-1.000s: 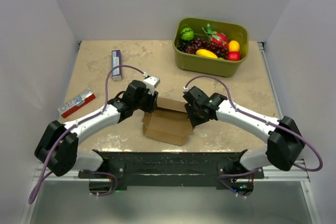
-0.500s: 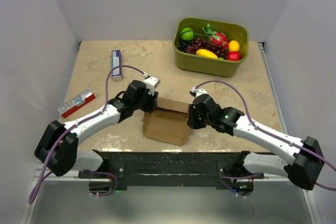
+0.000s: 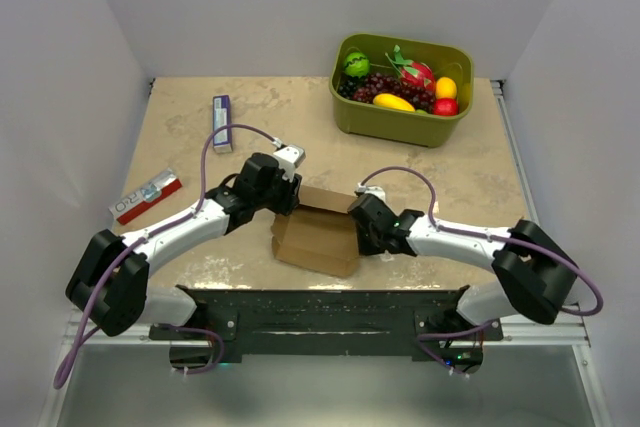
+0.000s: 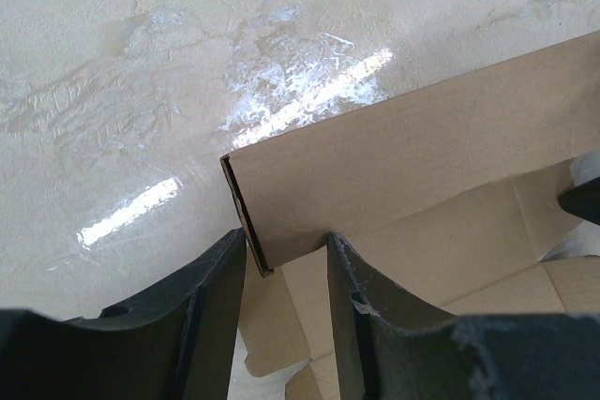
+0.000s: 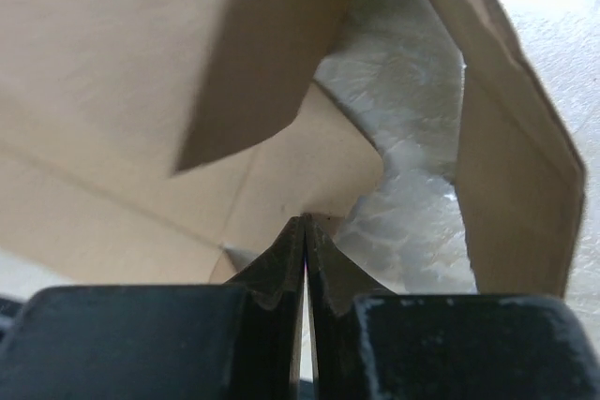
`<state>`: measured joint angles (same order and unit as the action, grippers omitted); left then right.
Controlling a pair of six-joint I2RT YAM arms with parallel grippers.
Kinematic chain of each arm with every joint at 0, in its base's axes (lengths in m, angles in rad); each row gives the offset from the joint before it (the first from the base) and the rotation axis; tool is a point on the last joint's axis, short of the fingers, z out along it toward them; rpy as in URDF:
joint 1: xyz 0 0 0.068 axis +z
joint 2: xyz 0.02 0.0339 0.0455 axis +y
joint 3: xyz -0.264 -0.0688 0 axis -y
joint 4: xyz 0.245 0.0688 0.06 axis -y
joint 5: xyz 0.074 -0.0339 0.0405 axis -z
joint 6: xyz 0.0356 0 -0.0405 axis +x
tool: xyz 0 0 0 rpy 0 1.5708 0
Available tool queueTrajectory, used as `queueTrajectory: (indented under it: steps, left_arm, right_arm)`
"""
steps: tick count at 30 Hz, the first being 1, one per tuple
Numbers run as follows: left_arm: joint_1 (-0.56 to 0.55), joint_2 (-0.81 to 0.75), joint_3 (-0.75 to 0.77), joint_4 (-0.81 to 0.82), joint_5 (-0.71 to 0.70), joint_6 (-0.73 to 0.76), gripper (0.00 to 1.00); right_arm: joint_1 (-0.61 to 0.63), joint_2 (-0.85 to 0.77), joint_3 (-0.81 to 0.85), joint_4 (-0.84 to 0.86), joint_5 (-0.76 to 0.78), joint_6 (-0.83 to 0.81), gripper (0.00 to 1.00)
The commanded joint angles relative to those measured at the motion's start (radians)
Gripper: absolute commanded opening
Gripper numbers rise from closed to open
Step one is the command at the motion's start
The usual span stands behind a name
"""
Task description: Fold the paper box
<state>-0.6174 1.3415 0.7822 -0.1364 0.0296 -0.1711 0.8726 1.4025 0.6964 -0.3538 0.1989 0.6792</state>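
Note:
The paper box (image 3: 318,237), plain brown cardboard and partly folded, lies at the near middle of the table. My left gripper (image 3: 290,197) is at its far left corner. In the left wrist view, the gripper (image 4: 286,241) is shut on the end of an upright box wall (image 4: 422,147). My right gripper (image 3: 358,222) is low at the box's right side. In the right wrist view, the gripper (image 5: 306,220) is shut with its tips together against an inner cardboard panel (image 5: 112,91) and nothing between them. A loose flap (image 5: 253,53) hangs above.
A green bin (image 3: 350,112) holding toy fruit stands at the back right. A slim purple-and-white box (image 3: 222,122) lies at the back left. A red-and-white box (image 3: 147,195) lies near the left wall. White walls enclose the table.
My right arm has dropped lower. Its gripper has closed and slid down to the box's right edge. The left arm and the box have stayed put.

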Motion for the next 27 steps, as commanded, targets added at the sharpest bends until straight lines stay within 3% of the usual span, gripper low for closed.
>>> queueTrajectory:
  steps: [1,8,10,15,20,27]
  left_arm:
    - [-0.004,-0.011,0.026,-0.015,0.015,0.016,0.44]
    - [-0.004,-0.016,0.023,-0.017,0.018,0.015,0.44]
    - [-0.004,-0.016,0.023,-0.017,0.018,0.015,0.44]
    - [-0.004,-0.016,0.025,-0.017,0.013,0.016,0.44]
    - [-0.005,-0.018,0.025,-0.017,0.016,0.016,0.44]
    - [-0.004,-0.019,0.023,-0.019,0.013,0.016,0.44]
  right_arm:
    - [0.012,0.049,-0.028,0.019,0.112,0.057,0.06]
    - [0.026,0.027,-0.034,-0.007,0.119,0.094,0.09]
    - [0.031,-0.034,-0.011,-0.055,0.119,0.085,0.14]
    - [0.032,-0.187,0.075,-0.158,0.111,0.062,0.45]
    - [0.031,-0.266,0.114,-0.241,0.180,0.046,0.55]
    - [0.029,-0.156,0.138,-0.281,0.302,0.033,0.61]
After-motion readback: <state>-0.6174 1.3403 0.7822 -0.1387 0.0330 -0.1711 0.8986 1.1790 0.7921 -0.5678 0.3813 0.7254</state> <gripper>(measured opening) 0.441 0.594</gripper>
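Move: The far wall's right end flap stands about 4 cm ahead of the shut right fingertips, 4 cm to their right and a few cm higher. The small bottom flap is right at those tips, some 1 cm ahead and left. The far wall's middle is about 8 cm ahead, 8 cm left and 5 cm up; the near flap lies 4 cm back and 10 cm left. From the left hand, the end flap is roughly 20 cm right, 4 cm back and 4 cm lower. Up, after a dip of barely 1 cm, the right hand comes free of the small bottom flap, climbing nearly 10 cm with its fingers spreading to over half open and tilting about 10 degrees forward. It then starts down again, edging 1 cm forward and 2 cm right of its start, fingers spread above the far wall's end flap. The left hand stays put, keeping its pinch on the wall's left end. ##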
